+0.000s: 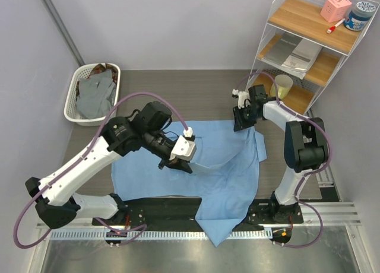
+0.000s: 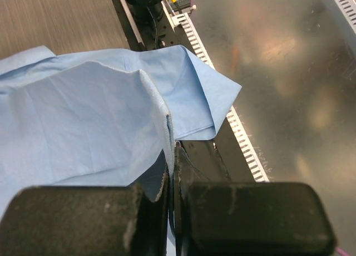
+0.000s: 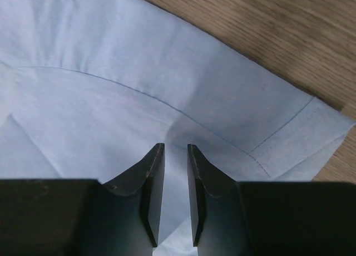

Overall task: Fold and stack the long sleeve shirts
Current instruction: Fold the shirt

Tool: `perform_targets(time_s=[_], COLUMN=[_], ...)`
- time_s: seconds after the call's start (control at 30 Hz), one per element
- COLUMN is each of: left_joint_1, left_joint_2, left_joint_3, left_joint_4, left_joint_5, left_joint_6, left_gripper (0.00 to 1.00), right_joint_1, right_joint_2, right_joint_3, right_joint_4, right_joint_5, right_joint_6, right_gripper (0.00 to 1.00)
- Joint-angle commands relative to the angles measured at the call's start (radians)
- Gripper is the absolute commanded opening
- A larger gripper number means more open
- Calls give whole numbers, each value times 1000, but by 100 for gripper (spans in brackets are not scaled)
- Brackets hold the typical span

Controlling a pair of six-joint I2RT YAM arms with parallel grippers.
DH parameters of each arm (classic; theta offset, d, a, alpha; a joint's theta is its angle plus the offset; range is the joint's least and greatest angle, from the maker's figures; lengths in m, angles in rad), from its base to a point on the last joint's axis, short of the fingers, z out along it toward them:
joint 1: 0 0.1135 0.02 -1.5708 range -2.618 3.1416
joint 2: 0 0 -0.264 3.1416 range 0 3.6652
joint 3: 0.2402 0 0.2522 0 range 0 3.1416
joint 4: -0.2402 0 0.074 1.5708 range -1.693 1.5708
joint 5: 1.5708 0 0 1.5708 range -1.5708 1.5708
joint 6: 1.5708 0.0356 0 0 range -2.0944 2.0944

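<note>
One long sleeve shirt, light blue point(image 1: 219, 166), lies spread across the table, and a corner of it hangs over the near edge. My left gripper point(image 1: 178, 160) is above its middle, shut on a raised edge of the cloth point(image 2: 167, 122), which is drawn up into a ridge. My right gripper point(image 1: 243, 121) stands on the shirt's far right corner. Its fingers point(image 3: 153, 172) are a narrow gap apart with blue cloth point(image 3: 139, 72) between them, next to a stitched seam. Grey shirts point(image 1: 98, 95) lie bunched in the basket.
A white basket point(image 1: 73, 98) sits at the far left of the table. A wire shelf unit point(image 1: 309, 41) with a cup, papers and jars stands at the far right. A black rail point(image 2: 206, 150) and a metal surface run along the near edge.
</note>
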Motion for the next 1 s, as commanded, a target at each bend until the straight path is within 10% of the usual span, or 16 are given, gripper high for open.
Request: perform_targets(time_s=[0.0,0.33,0.6,0.97], left_joint_1=[-14,15,277,589], left_joint_2=[3,-23,-37,144], left_joint_3=[71,-31,-274,-409], left_joint_4=[-74,74,380,463], left_joint_5=[55,-94,-376,-459], left_joint_6=[96,-117,-403,-441], left_gripper=[0,0,0,0], right_joint_1=[0,-8,-8,-8], right_joint_2=[28,93,-13,-42], right_joint_3=[25,50,157,175], right_joint_4=[5,-63,-244,-393], right_joint_5=[48,15,-113,-126], right_joint_6=[-23,-54,-157,-272], right_gripper=[28,32,56,55])
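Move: The left hand holds the end of the folded-over sleeve; the spot it goes for, the far left part of the shirt, lies about 21 cm ahead, 12 cm to its left and 28 cm below. The shirt's far edge is some 34 cm straight ahead, and the loose front sleeve is 11 cm back and 12 cm right. The right hand hovers about 4 cm above the flap's shoulder end; the small cuff strip lies 6 cm back and 7 cm right of that hand. After a slight lift, the left hand sweeps forward about 19 cm, down 15 and left 10, turning some 60 degrees counter-clockwise, and keeps its pinch on the sleeve end as it draws it over the shirt towards the far left part. The right hand first sinks 3 cm towards the shoulder fold, then rises about 7 cm off it, easing slightly back while its fingers open wider. ##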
